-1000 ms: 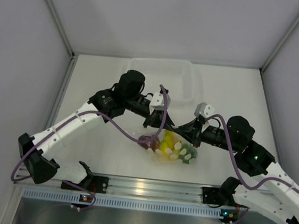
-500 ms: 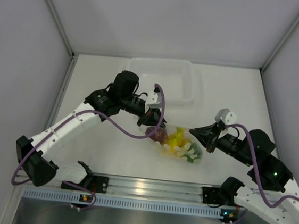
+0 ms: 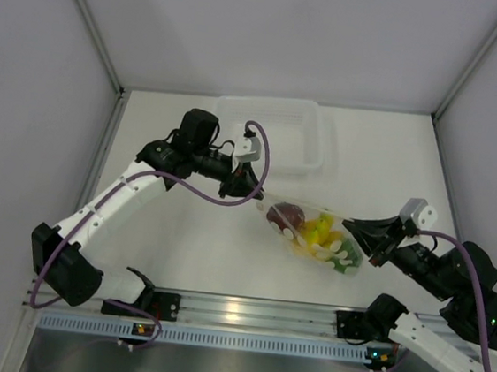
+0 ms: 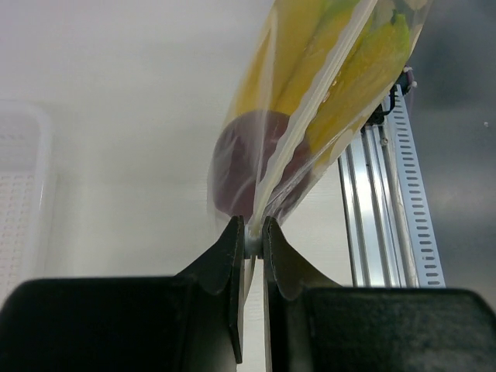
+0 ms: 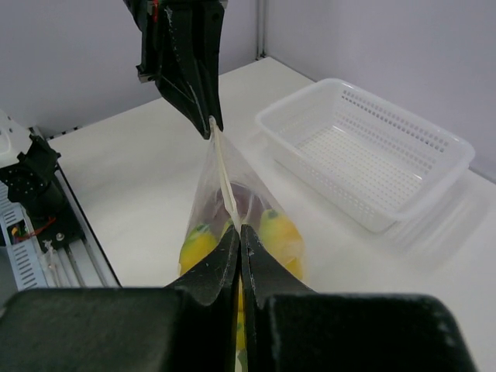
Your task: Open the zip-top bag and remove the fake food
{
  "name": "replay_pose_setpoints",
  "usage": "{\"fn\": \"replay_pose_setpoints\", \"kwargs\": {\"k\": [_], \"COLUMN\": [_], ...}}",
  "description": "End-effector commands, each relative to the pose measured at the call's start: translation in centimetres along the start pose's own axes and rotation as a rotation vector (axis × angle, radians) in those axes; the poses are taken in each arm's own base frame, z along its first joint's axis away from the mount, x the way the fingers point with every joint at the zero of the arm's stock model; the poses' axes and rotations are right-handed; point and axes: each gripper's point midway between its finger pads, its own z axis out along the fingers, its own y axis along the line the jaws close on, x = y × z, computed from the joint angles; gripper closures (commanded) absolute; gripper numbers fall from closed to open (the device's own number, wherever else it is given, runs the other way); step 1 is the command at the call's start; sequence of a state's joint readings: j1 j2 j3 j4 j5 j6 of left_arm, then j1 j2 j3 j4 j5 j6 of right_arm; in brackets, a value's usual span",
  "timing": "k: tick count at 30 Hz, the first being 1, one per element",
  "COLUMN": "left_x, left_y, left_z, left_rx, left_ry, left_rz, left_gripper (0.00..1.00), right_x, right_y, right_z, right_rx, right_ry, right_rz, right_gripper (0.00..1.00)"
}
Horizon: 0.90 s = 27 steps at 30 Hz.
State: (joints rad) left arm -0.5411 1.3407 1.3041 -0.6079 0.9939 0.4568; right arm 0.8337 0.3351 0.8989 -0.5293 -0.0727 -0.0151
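The clear dotted zip-top bag (image 3: 314, 236) hangs stretched between my two grippers above the table. Inside it I see the dark red fruit (image 3: 285, 215), the yellow banana bunch (image 3: 322, 233) and a green piece (image 3: 343, 263). My left gripper (image 3: 253, 189) is shut on the bag's left end; in the left wrist view (image 4: 254, 230) its jaws pinch the white zip strip. My right gripper (image 3: 356, 230) is shut on the bag's right end; in the right wrist view (image 5: 239, 231) its jaws pinch the strip, with the bag (image 5: 232, 209) running to the left gripper (image 5: 208, 124).
A white perforated tray (image 3: 276, 136) stands at the back of the table, behind the left arm; it also shows in the right wrist view (image 5: 364, 151). A metal rail (image 3: 235, 313) runs along the table's front edge. White walls close the sides.
The two grippers have moved apart, the left one back-left and the right one to the right. The bag is pulled out long between them.
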Motion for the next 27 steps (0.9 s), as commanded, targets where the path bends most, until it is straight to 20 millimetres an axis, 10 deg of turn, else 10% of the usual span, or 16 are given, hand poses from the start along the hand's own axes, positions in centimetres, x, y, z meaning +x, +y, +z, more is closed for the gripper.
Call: {"fn": "replay_pose_setpoints", "kwargs": {"k": [1, 21, 27], "left_x": [1.0, 2.2, 0.5], "left_y": [0.6, 1.6, 0.0], "left_z": [-0.7, -2.9, -2.0], "left_rx": [-0.035, -0.225, -0.099], "left_ry": [0.031, 0.108, 0.039], "left_rz": [-0.008, 0.013, 0.019], "left_gripper": [1.00, 1.00, 0.55], "right_x": [-3.6, -5.1, -4.4], "right_y": [-0.3, -0.3, 0.5], "right_z": [-1.4, -2.6, -1.2], "right_rx": [0.020, 0.025, -0.029], "right_ry": [-0.103, -0.156, -0.130], "right_rz": [-0.013, -0.028, -0.032], "right_gripper": [1.00, 1.00, 1.00]}}
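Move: The zip-top bag hangs between the hands, the left already pinching one end of its zip. The bag's middle lies about 12 cm right, 6 back and 5 below the left hand; the dark red food inside is only some 6 cm right, 3 back and 4 below. The white basket stands roughly 34 cm straight ahead and 22 below. From the right hand, still pinching the zip's other end, the bag's middle is about 3 cm ahead, 6 left and 10 below. The left fingers let go of their end of the zip, opening to nearly half their range only after the hand has eased about 2 cm left, away from the right hand, and roughly 1 cm down, turning slightly counter-clockwise. The right hand keeps its pinch on the other end and drifts barely 1 cm up and back. ##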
